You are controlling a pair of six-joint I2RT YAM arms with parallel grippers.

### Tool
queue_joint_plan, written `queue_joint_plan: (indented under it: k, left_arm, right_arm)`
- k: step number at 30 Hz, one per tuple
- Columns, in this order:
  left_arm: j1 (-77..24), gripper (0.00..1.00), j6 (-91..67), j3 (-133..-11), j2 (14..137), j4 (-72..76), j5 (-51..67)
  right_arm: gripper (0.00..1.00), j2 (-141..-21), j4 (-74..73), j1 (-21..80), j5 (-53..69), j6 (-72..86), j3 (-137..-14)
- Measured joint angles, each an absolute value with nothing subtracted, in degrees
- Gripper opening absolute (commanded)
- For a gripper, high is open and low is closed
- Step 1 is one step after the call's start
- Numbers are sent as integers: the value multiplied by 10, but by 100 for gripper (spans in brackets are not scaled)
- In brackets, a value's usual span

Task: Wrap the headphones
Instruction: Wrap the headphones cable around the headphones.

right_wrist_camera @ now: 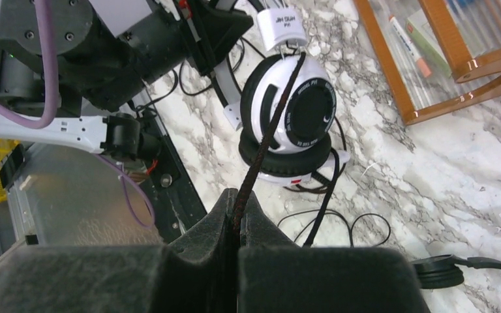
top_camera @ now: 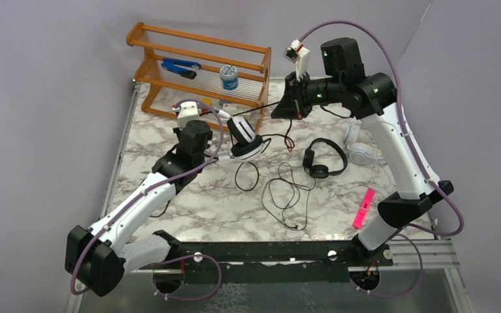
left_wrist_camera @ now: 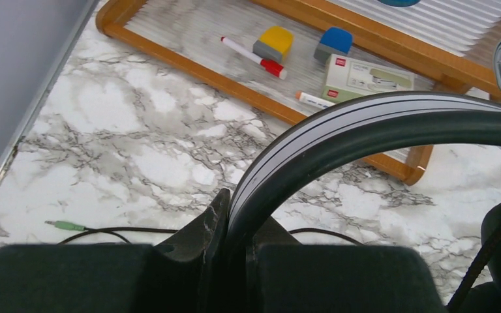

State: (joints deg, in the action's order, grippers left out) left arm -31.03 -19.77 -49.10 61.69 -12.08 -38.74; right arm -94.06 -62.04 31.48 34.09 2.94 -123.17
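Observation:
The white headphones with black ear pads [top_camera: 244, 138] hang above the table's middle left. My left gripper [top_camera: 227, 124] is shut on their headband [left_wrist_camera: 365, 117], which rises between the jaws of the left gripper [left_wrist_camera: 238, 222]. Their black cord [right_wrist_camera: 274, 124] runs taut from the ear cup [right_wrist_camera: 300, 111] into my right gripper [right_wrist_camera: 238, 208], shut on it. That right gripper [top_camera: 293, 104] is raised at the back centre. The rest of the cord [top_camera: 287, 192] lies in loose loops on the marble. The all-black headphones [top_camera: 323, 160] and the all-white headphones [top_camera: 360, 151] lie under the right arm.
A wooden rack [top_camera: 199, 65] at the back left holds markers, erasers and a small tub. A pink object [top_camera: 363, 207] lies near the right arm's base. A green plug [left_wrist_camera: 65, 225] rests on the marble. A metal rail [top_camera: 121, 150] edges the table's left side.

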Motion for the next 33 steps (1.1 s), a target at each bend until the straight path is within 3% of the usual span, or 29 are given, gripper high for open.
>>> queue_joint_plan:
  k: [9,16,26,33]
  left_arm:
    - [-322,0,-194,-551,672,-150,-454]
    - [-327,0,-206,-611,726,-164,-488]
    - [-327,0,-195,-737,745,-155,-521]
    - [-327,0,-138,-721,716,-88,-521]
  right_arm:
    - [2,-938,-590,341,383,56,-1197]
    - [4,-914,-448,406,421,159,-1093]
    - [4,-868,-381,458,391,205,-1004]
    - [5,-813,-408,458,334,158,-1010]
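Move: My left hand holds the white headphones by the band; their earcups hang about 14 cm to its right, level fore and aft and some 3 cm lower. My right hand pinches the cable, with those earcups roughly 11 cm to its left, 4 cm ahead and 16 cm below. The shelf's middle is around 25 cm ahead of my left hand, 4 cm left and 12 cm down; the black headphones lie about 20 cm right of my right hand, 12 cm ahead and 38 cm down. I sweep the pinched cable back and left with my right hand, about 9 cm each way and dipping slightly, round to my own side of the earcups, then come back some 3 cm to the right while rising as much. Meanwhile my left hand keeps the band, eases about 4 cm forward towards the shelf, then lifts the headphones some 13 cm, tipping its fingers up. ##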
